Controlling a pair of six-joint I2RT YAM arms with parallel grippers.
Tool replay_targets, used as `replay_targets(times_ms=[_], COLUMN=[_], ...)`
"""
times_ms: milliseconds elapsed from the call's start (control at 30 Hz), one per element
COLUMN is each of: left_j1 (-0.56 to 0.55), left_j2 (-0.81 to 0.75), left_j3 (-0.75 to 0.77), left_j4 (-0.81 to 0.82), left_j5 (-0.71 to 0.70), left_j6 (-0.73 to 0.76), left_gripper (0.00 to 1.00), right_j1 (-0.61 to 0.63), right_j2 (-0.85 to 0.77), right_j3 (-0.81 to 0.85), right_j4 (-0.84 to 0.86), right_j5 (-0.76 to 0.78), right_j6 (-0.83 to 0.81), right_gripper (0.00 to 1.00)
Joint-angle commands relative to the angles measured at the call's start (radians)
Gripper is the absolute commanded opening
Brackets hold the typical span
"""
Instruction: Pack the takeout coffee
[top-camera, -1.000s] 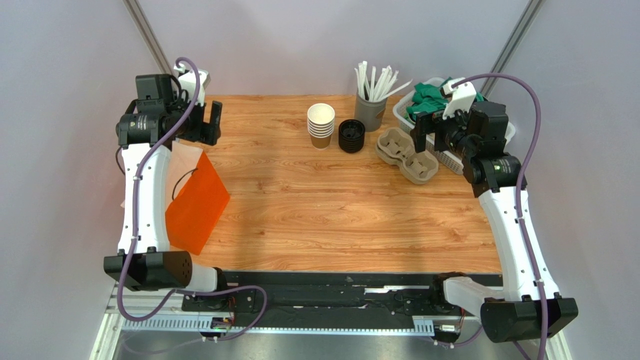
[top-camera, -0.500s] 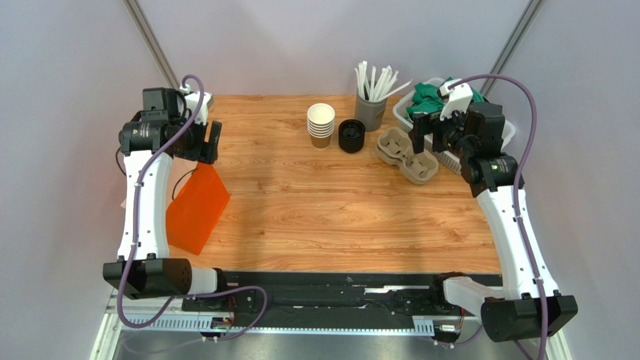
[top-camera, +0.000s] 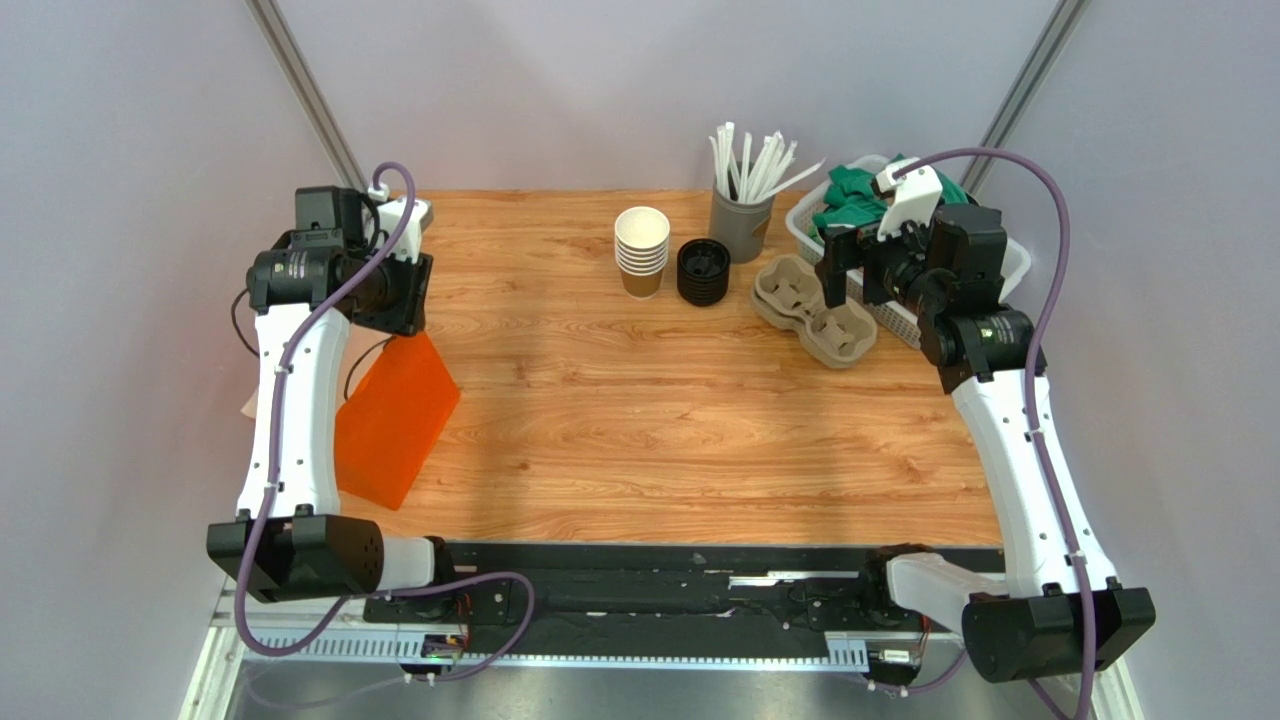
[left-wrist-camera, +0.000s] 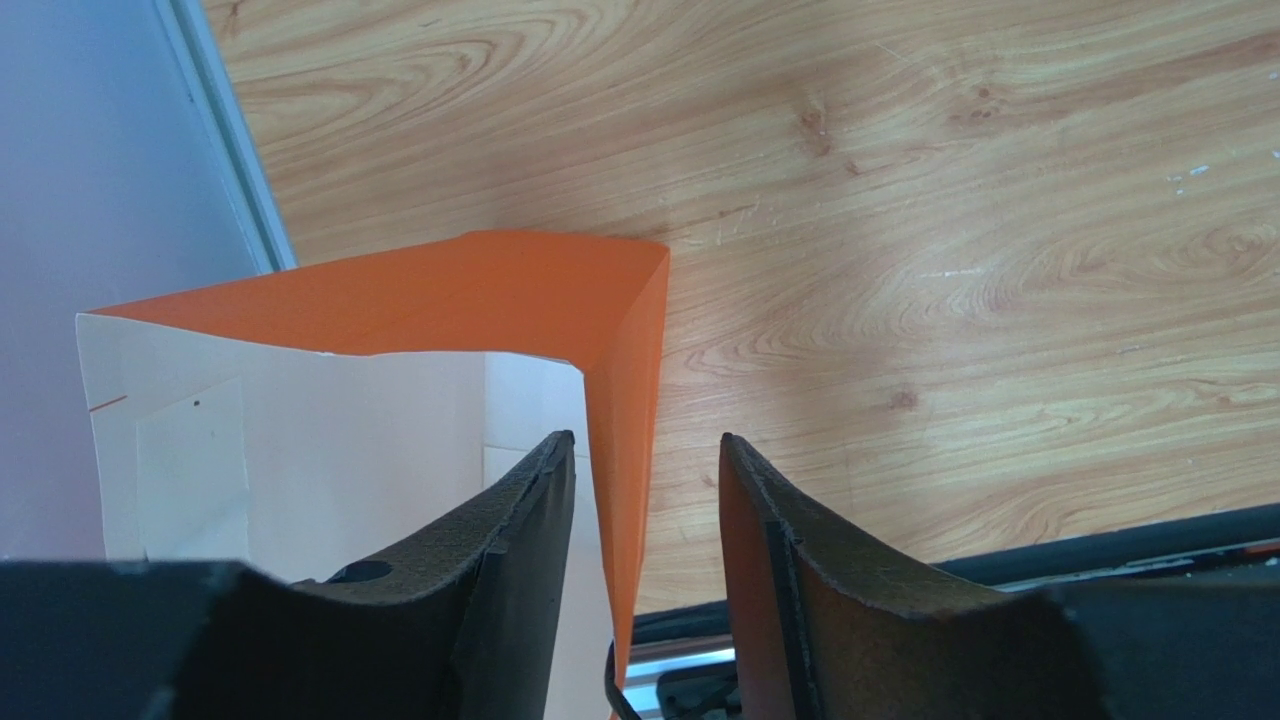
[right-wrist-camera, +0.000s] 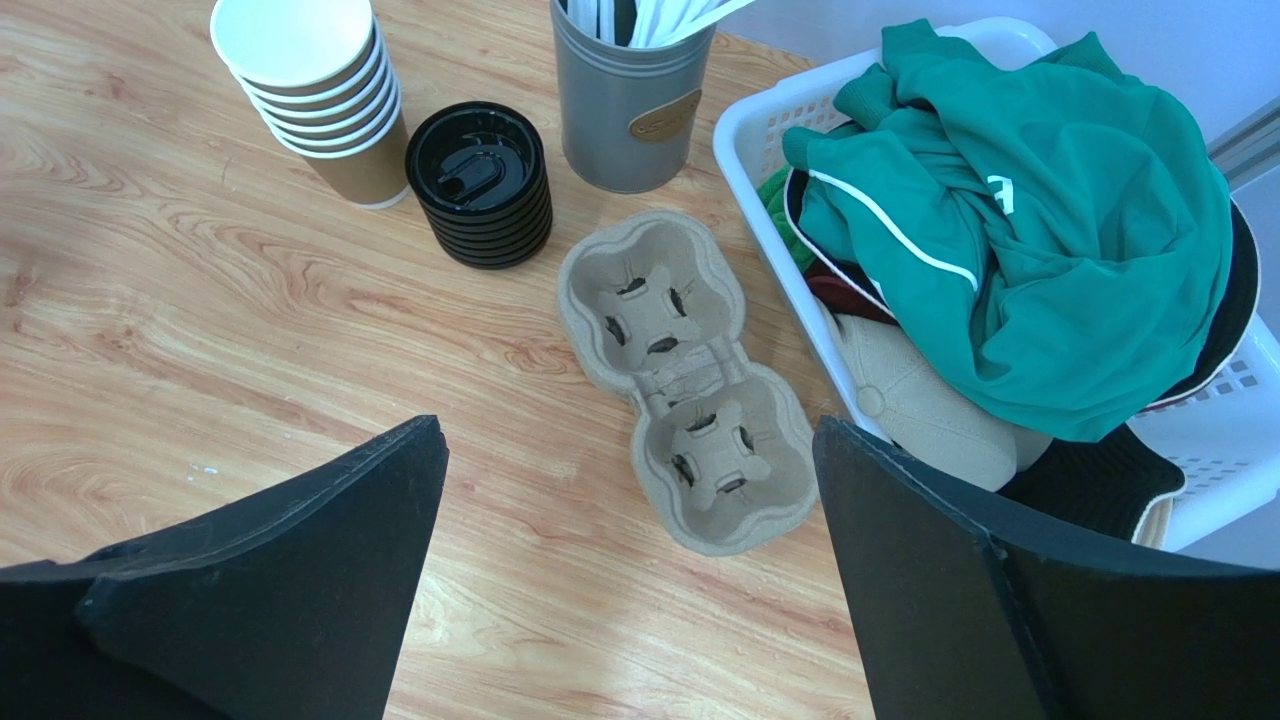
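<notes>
The takeout coffee is out of view in every frame. An orange paper bag (top-camera: 394, 420), white inside, stands open at the table's left edge. My left gripper (top-camera: 398, 293) hangs over its mouth. In the left wrist view the bag's (left-wrist-camera: 451, 308) right orange wall runs up between the fingers of the left gripper (left-wrist-camera: 643, 443), with a gap on each side; the jaws are half narrowed. My right gripper (top-camera: 845, 278) hovers wide open and empty above a cardboard cup carrier (top-camera: 819, 311). In the right wrist view that carrier (right-wrist-camera: 676, 375) lies beyond the right gripper (right-wrist-camera: 628, 425).
A stack of lidless paper cups (top-camera: 642, 248) (right-wrist-camera: 319, 90) and a stack of black lids (top-camera: 702, 272) (right-wrist-camera: 481, 180) stand at the back centre. Beside them are a grey holder of white straws (top-camera: 739, 218) and a white basket (right-wrist-camera: 744, 135) with green clothes.
My left gripper has come down over the bag's mouth and narrowed its jaws around the bag's right wall. The right arm has barely moved.
</notes>
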Motion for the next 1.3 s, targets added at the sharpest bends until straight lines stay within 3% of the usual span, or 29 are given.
replay_targets(times_ms=[0, 400, 467, 733, 1267], left_j1=[-0.002, -0.017, -0.022, -0.082, -0.344], left_j2=[-0.003, 0.039, 0.046, 0.088, 0.329], left_j3=[0.02, 0.017, 0.017, 0.088, 0.384], left_j4=[0.012, 0.041, 0.046, 0.051, 0.035], left_j5=[-0.005, -0.045, -0.045, -0.03, 0.001], left_j6=[0.009, 0.025, 0.025, 0.017, -0.043], left_gripper=[0.45, 0.25, 0.17, 0.15, 0.04], right_j1=[0.004, 0.004, 0.004, 0.004, 0.004], right_j2=[-0.005, -0.014, -0.012, -0.012, -0.02], right_j3=[-0.003, -0.006, -0.009, -0.011, -0.022], right_j4=[0.037, 0.037, 0.038, 0.041, 0.052], right_j5=[-0.008, -0.02, -0.026, -0.03, -0.022], right_j6=[-0.006, -0.001, 0.0, 0.0, -0.001], right_gripper=[0.99, 0.99, 0.99, 0.99, 0.99])
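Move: The left hand's half-open fingers straddle the rim of the orange paper bag's right wall, near its far corner; the bag's middle is about 5 cm back, 9 cm left and 13 cm below. Stacked paper cups stand roughly 21 cm ahead and 27 cm right of the hand, and black lids 20 cm ahead and 37 cm right, both well below. From the idle right hand the bag lies some 60 cm left, 9 cm back and 18 cm below. The left fingers close from half open and pinch the rim of the orange bag's right wall just by its far corner, the hand sinking only about 1 cm as they come together. Then, keeping the pinch, the hand pulls the bag about 10 cm right and 7 cm forward over the table towards the cups, rising slightly and turning some 15 degrees clockwise. ##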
